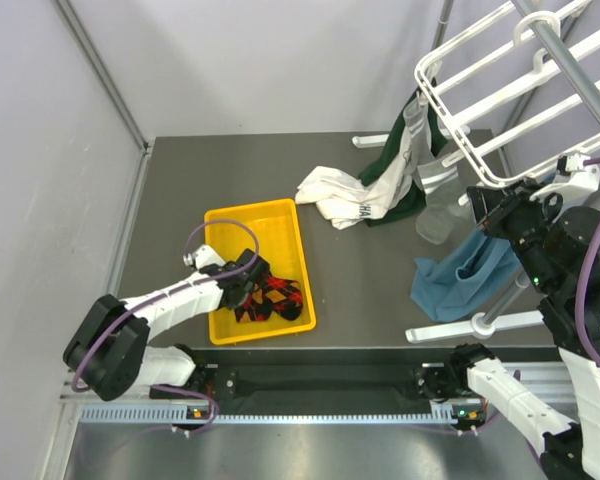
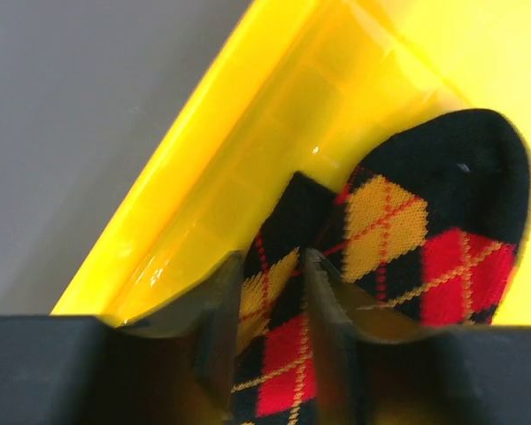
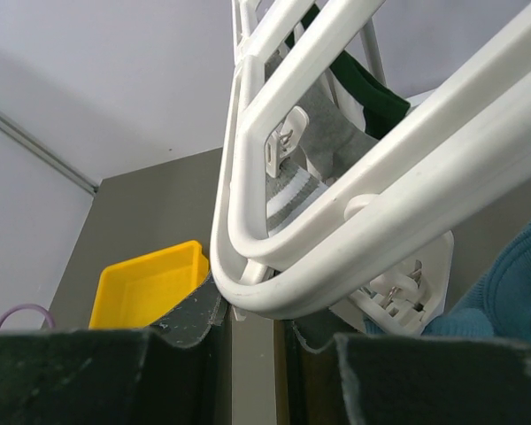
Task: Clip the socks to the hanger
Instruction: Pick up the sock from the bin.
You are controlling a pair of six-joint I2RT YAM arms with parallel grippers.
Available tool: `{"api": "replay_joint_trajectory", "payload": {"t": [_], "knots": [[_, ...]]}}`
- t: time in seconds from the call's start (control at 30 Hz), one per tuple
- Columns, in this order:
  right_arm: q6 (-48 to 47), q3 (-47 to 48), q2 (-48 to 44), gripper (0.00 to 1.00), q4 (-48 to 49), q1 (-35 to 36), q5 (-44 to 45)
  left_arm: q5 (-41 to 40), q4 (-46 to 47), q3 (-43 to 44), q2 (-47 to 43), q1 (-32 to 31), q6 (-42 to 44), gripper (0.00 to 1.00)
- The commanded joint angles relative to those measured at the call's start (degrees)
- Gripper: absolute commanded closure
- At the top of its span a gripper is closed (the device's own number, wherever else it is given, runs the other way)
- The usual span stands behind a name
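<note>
Red, black and yellow argyle socks [image 1: 278, 297] lie in a yellow tray [image 1: 220, 216] at the near left of the table. My left gripper [image 1: 246, 290] reaches into the tray. In the left wrist view a fold of argyle sock [image 2: 425, 221] fills the gap between the fingers of the left gripper [image 2: 270, 270]. The white hanger [image 1: 500, 90] hangs at the upper right, with a light grey striped sock [image 1: 435, 188] dangling from it. My right gripper [image 1: 492, 215] sits under the frame's near corner. Seen from the right wrist, that gripper [image 3: 252, 305] is closed on the curved bottom bend of the hanger [image 3: 354, 204].
A white cloth [image 1: 330, 195] and a green and white garment [image 1: 385, 180] lie mid-table. A blue cloth [image 1: 470, 272] drapes by the stand's foot [image 1: 480, 325]. The grey stand pole [image 1: 580, 85] crosses the hanger. The tray wall [image 2: 274, 133] is close to my left fingers.
</note>
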Motion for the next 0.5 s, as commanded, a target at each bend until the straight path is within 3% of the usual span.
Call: {"api": "replay_joint_trajectory", "payload": {"t": [0.0, 0.07, 0.1, 0.13, 0.23, 0.37, 0.43, 0.47], "knots": [[-0.2, -1.1, 0.3, 1.00, -5.2, 0.0, -2.3, 0.4, 3.0, -3.4, 0.2, 0.3, -1.2, 0.67], [-0.2, -0.8, 0.4, 1.00, -5.3, 0.0, -2.3, -0.5, 4.9, -4.8, 0.5, 0.2, -1.3, 0.81], [-0.2, -0.7, 0.5, 1.00, -5.4, 0.0, -2.2, -0.9, 5.0, -4.9, 0.2, 0.2, -1.6, 0.97], [-0.2, -0.5, 0.5, 1.00, -5.5, 0.0, -2.3, -1.4, 4.2, -4.9, -1.1, 0.2, -1.3, 1.00], [-0.2, -0.1, 0.6, 1.00, -5.6, 0.0, -2.2, -4.1, 2.6, -2.2, -5.1, 0.2, 5.2, 1.00], [-0.2, -0.3, 0.5, 1.00, -5.4, 0.0, -2.4, -6.0, -1.8, 10.3, -7.9, 0.1, 19.0, 1.00], [0.0, -0.4, 0.6, 1.00, -5.3, 0.0, -2.6, -3.1, 1.5, 16.0, -9.6, -0.2, 31.4, 1.00], [0.0, -0.4, 0.6, 1.00, -5.4, 0.0, -2.7, 2.5, 4.2, 17.0, -10.5, -0.5, 37.1, 1.00]]}}
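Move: The left hand is already down in the yellow bin, open fingers astride the narrow cuff end of the argyle sock. The sock's middle lies about 5 cm to its right, some 1 cm back and 1 cm lower. The bin's left wall is roughly 6 cm to the left and 2 cm ahead. The white sock lies some 23 cm ahead and 23 cm right. From the right hand, up at the hanger, the argyle sock is about 40 cm left, 1 cm back and 42 cm below. Almost in place at first, creeping about 1 cm forward, the left hand shuts its half-open fingers fully and pinches the argyle sock near its cuff. Then it pulls up with growing speed, about 8 cm up and 4 cm forward, drifting slightly right, while the wrist turns some 10 degrees clockwise and the fingertips swing a little outward. ##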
